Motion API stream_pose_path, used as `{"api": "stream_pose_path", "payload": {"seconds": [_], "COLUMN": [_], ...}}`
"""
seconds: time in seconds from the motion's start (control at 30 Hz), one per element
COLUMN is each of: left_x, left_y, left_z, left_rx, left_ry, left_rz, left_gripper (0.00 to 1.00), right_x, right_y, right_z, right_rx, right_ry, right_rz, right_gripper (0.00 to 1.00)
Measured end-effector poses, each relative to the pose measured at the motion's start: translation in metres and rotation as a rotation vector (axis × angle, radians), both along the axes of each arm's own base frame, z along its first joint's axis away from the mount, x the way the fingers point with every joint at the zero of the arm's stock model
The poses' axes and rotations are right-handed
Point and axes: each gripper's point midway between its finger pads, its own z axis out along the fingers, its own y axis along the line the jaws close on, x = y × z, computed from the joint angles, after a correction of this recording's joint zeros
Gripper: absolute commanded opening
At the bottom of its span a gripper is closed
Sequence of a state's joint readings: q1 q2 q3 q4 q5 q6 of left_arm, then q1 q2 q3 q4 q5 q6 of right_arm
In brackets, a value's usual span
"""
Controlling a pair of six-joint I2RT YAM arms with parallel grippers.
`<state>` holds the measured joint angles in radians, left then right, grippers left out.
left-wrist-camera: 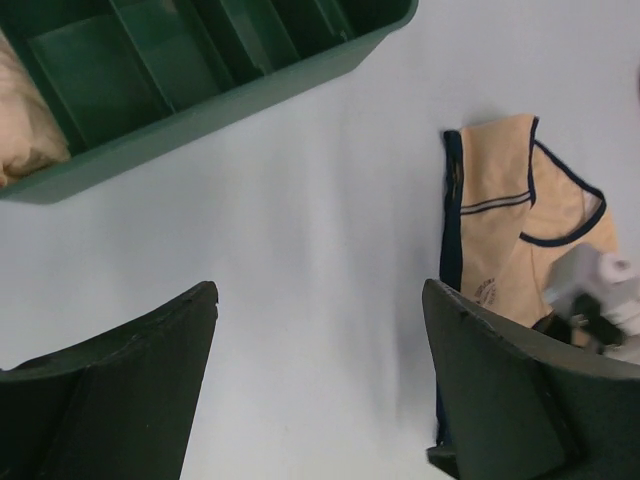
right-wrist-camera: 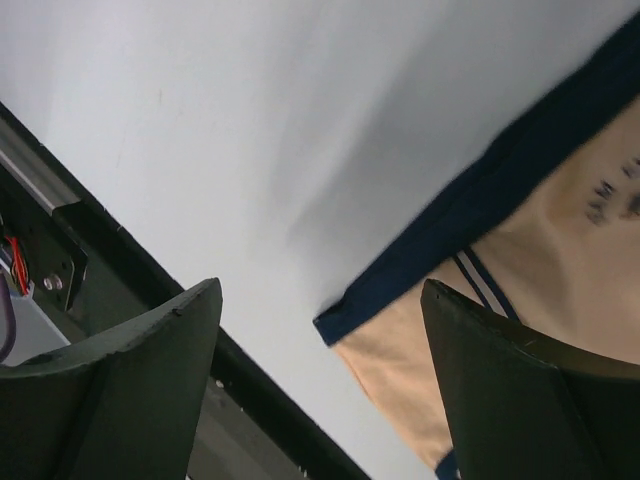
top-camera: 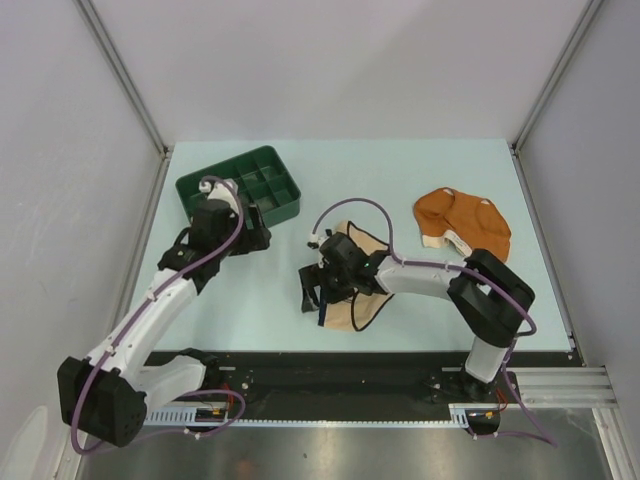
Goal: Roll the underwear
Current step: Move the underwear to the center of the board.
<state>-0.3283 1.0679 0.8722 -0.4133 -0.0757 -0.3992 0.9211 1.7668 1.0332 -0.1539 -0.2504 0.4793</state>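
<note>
A cream underwear with dark trim (top-camera: 368, 300) lies flat on the table near the middle front. My right gripper (top-camera: 314, 288) hovers open over its near-left corner. In the right wrist view (right-wrist-camera: 320, 288), one finger is over the cloth (right-wrist-camera: 520, 300) and the other over bare table. A rust-orange underwear (top-camera: 463, 222) lies crumpled at the back right. My left gripper (top-camera: 254, 238) is open and empty beside the green tray (top-camera: 283, 213), with only table between its fingers (left-wrist-camera: 320, 292). A pale peach underwear (left-wrist-camera: 25, 125) sits in a compartment of the tray (left-wrist-camera: 230, 95). The cream one (left-wrist-camera: 500, 220) shows to the right.
The table's black front rail (right-wrist-camera: 110, 300) runs just behind the right gripper's left finger. The rail (top-camera: 330, 372) carries both arm bases. White walls close in the table on the left, right and back.
</note>
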Motion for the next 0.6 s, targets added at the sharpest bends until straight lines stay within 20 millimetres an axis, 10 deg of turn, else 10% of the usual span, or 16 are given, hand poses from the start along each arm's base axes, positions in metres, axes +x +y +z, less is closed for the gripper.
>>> {"api": "stream_pose_path", "payload": {"seconds": [0.2, 0.37, 0.6], "left_x": [-0.031, -0.088, -0.147], "left_y": [-0.007, -0.066, -0.108], "left_z": [-0.038, -0.091, -0.127], "left_rx": [-0.015, -0.055, -0.092], "left_ry": [0.075, 0.225, 0.388], "left_rz": [-0.024, -0.194, -0.307], "left_gripper": [0.82, 0.73, 0.66], "right_x": [0.028, 0.063, 0.010], "right_y": [-0.048, -0.114, -0.145], "right_z": [0.047, 0.070, 0.041], "right_rx": [-0.040, -0.112, -0.205], "right_ry": [-0.085, -0.129, -0.014], "right_rz": [-0.123, -0.296, -0.262], "right_gripper": [0.82, 0.68, 0.64]}}
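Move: The underwear lies flat: its middle is roughly level with the left hand, about 18 cm to its right and 16 cm below. The green box is centred some 23 cm ahead of that hand and 7 cm left, with the beige bundle in it 17 cm ahead and 16 cm left. From the right hand, low at the underwear's left edge, its middle is about 7 cm ahead and 10 cm right; the brown cloth is some 23 cm ahead and 38 cm right. The right hand comes free of the underwear's left edge, rises about 7 cm and swings over the cloth to its right side, some 14 cm rightward, bowing forward and back, then sinks slightly. Meanwhile the left hand drops steeply back and to the right, about 22 cm in all, towards the underwear's near left corner, tipping down and turning clockwise about 20 degrees. Both sets of fingers partly close on nothing. ##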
